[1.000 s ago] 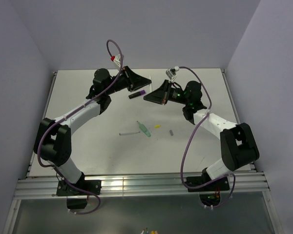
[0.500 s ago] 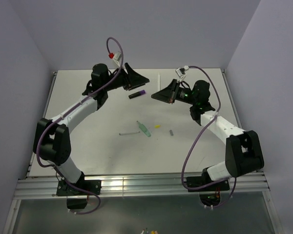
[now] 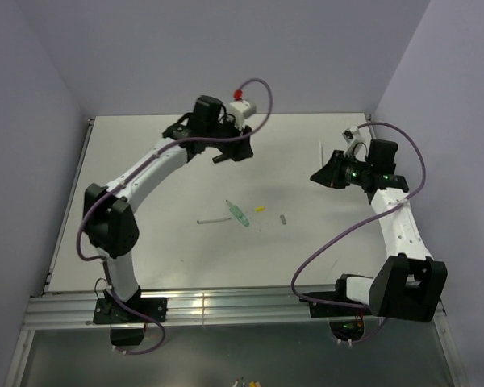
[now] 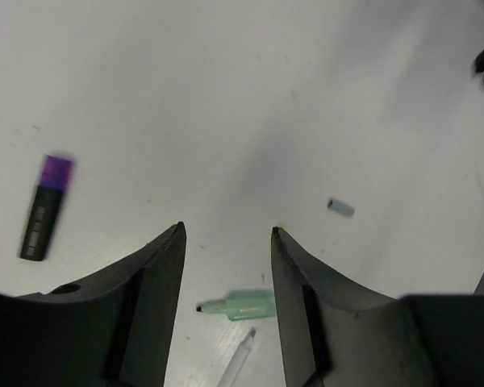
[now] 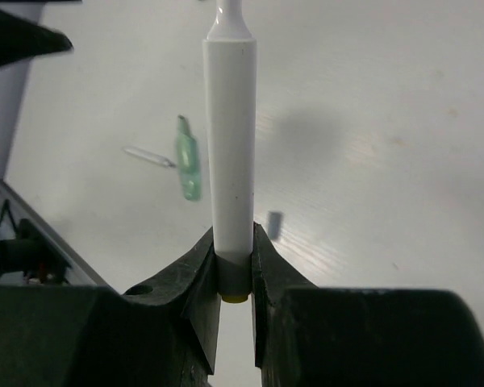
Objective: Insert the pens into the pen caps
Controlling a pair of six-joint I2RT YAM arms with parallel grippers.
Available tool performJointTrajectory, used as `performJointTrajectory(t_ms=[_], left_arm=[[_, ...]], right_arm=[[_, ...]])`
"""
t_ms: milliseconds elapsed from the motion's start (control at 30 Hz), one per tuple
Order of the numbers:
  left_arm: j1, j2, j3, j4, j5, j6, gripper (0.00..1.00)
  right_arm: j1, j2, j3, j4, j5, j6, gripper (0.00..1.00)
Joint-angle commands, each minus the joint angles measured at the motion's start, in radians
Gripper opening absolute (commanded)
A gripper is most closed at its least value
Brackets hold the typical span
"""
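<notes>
My right gripper point(image 5: 234, 235) is shut on the lower end of a pale white pen point(image 5: 230, 137), which stands up between the jaws; in the top view the right gripper point(image 3: 323, 173) hovers at the table's right with that pen point(image 3: 320, 151) sticking out. My left gripper point(image 4: 228, 234) is open with nothing between its fingers, above the far middle of the table point(image 3: 235, 151). A black pen with a purple end point(image 4: 44, 208) lies to its left. A green pen point(image 3: 239, 214), a grey-white pen point(image 3: 212, 219), a yellow cap point(image 3: 260, 209) and a grey cap point(image 3: 282, 218) lie mid-table.
White table point(image 3: 145, 250) with a metal rail point(image 3: 226, 306) along the near edge and purple-grey walls on three sides. Purple cables loop from both arms, the right one point(image 3: 323, 258) hanging over the table's right half.
The left gripper has opened and turned, now hanging over the black pen. The right arm has drawn back to the right, carrying the white pen away from the middle.
</notes>
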Motion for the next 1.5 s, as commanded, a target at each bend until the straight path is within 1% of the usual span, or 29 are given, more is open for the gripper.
performJointTrajectory(t_ms=[0, 67, 133, 200, 300, 333, 367, 433, 467, 633, 733, 867, 900, 967, 1067, 1167, 1200, 1300, 1367, 1400, 1467], left_arm=[[-0.067, 0.11, 0.087, -0.252, -0.096, 0.155, 0.51], [-0.102, 0.186, 0.159, -0.327, -0.101, 0.161, 0.51], [-0.151, 0.237, 0.232, -0.378, -0.145, 0.176, 0.52], [-0.183, 0.314, 0.288, -0.451, -0.179, 0.204, 0.51], [-0.226, 0.413, 0.413, -0.558, -0.226, 0.222, 0.52], [-0.242, 0.44, 0.482, -0.588, -0.245, 0.222, 0.51], [-0.248, 0.491, 0.514, -0.614, -0.26, 0.221, 0.51], [-0.26, 0.538, 0.593, -0.675, -0.266, 0.216, 0.52], [-0.263, 0.571, 0.607, -0.686, -0.275, 0.219, 0.53], [-0.275, 0.587, 0.562, -0.669, -0.285, 0.23, 0.53], [-0.282, 0.608, 0.572, -0.676, -0.291, 0.238, 0.53], [-0.292, 0.621, 0.562, -0.662, -0.289, 0.244, 0.5], [-0.295, 0.624, 0.556, -0.657, -0.289, 0.245, 0.47], [-0.301, 0.633, 0.55, -0.646, -0.286, 0.242, 0.43], [-0.309, 0.65, 0.547, -0.63, -0.285, 0.235, 0.41], [-0.314, 0.661, 0.536, -0.625, -0.292, 0.23, 0.36], [-0.314, 0.662, 0.529, -0.623, -0.294, 0.235, 0.31], [-0.314, 0.674, 0.463, -0.645, -0.303, 0.244, 0.21], [-0.317, 0.661, 0.415, -0.66, -0.312, 0.259, 0.19], [-0.318, 0.65, 0.362, -0.662, -0.311, 0.264, 0.18], [-0.326, 0.625, 0.322, -0.68, -0.314, 0.279, 0.18]], right_arm=[[-0.121, -0.032, 0.081, -0.317, 0.013, -0.308, 0.0], [-0.167, -0.026, 0.101, -0.357, 0.012, -0.344, 0.0], [-0.215, -0.015, 0.121, -0.409, 0.016, -0.396, 0.0], [-0.232, -0.004, 0.131, -0.433, 0.036, -0.431, 0.0], [-0.249, 0.022, 0.165, -0.482, 0.069, -0.477, 0.0], [-0.25, 0.03, 0.182, -0.509, 0.073, -0.491, 0.0], [-0.255, 0.037, 0.191, -0.521, 0.072, -0.5, 0.0], [-0.265, 0.05, 0.208, -0.543, 0.056, -0.522, 0.0], [-0.273, 0.054, 0.211, -0.545, 0.055, -0.525, 0.0], [-0.281, 0.065, 0.225, -0.552, 0.043, -0.528, 0.0], [-0.282, 0.073, 0.23, -0.555, 0.038, -0.528, 0.0], [-0.284, 0.083, 0.236, -0.555, 0.03, -0.523, 0.0], [-0.284, 0.083, 0.236, -0.555, 0.033, -0.525, 0.0], [-0.284, 0.08, 0.233, -0.554, 0.039, -0.522, 0.0], [-0.285, 0.083, 0.23, -0.555, 0.036, -0.52, 0.0], [-0.289, 0.079, 0.23, -0.555, 0.036, -0.523, 0.0], [-0.29, 0.076, 0.23, -0.554, 0.036, -0.52, 0.0], [-0.29, 0.074, 0.242, -0.555, 0.026, -0.508, 0.0], [-0.29, 0.073, 0.248, -0.557, 0.023, -0.508, 0.0], [-0.29, 0.073, 0.251, -0.558, 0.023, -0.506, 0.0], [-0.292, 0.071, 0.256, -0.56, 0.021, -0.509, 0.0]])
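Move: The yellow cap lies on the table roughly 9 cm back and 6 cm to the right of the open left hand and about 23 cm below it. From the cap, the grey cap is some 9 cm right and 4 cm back, the green marker about 9 cm left and 2 cm back, and the grey pen about 18 cm left and 4 cm back. From the right hand, the yellow cap is about 16 cm left, 1 cm back and 19 cm below. The yellow cap is what the left hand drops to: fast, then slowing, it goes down about 23 cm while drawing back and somewhat right. Its slanted fingers swing nearly 50 degrees to point steeply down, then close and pinch the cap. The right hand, still gripping the uncapped white pen, pulls off to the right and slightly back, then waits. ##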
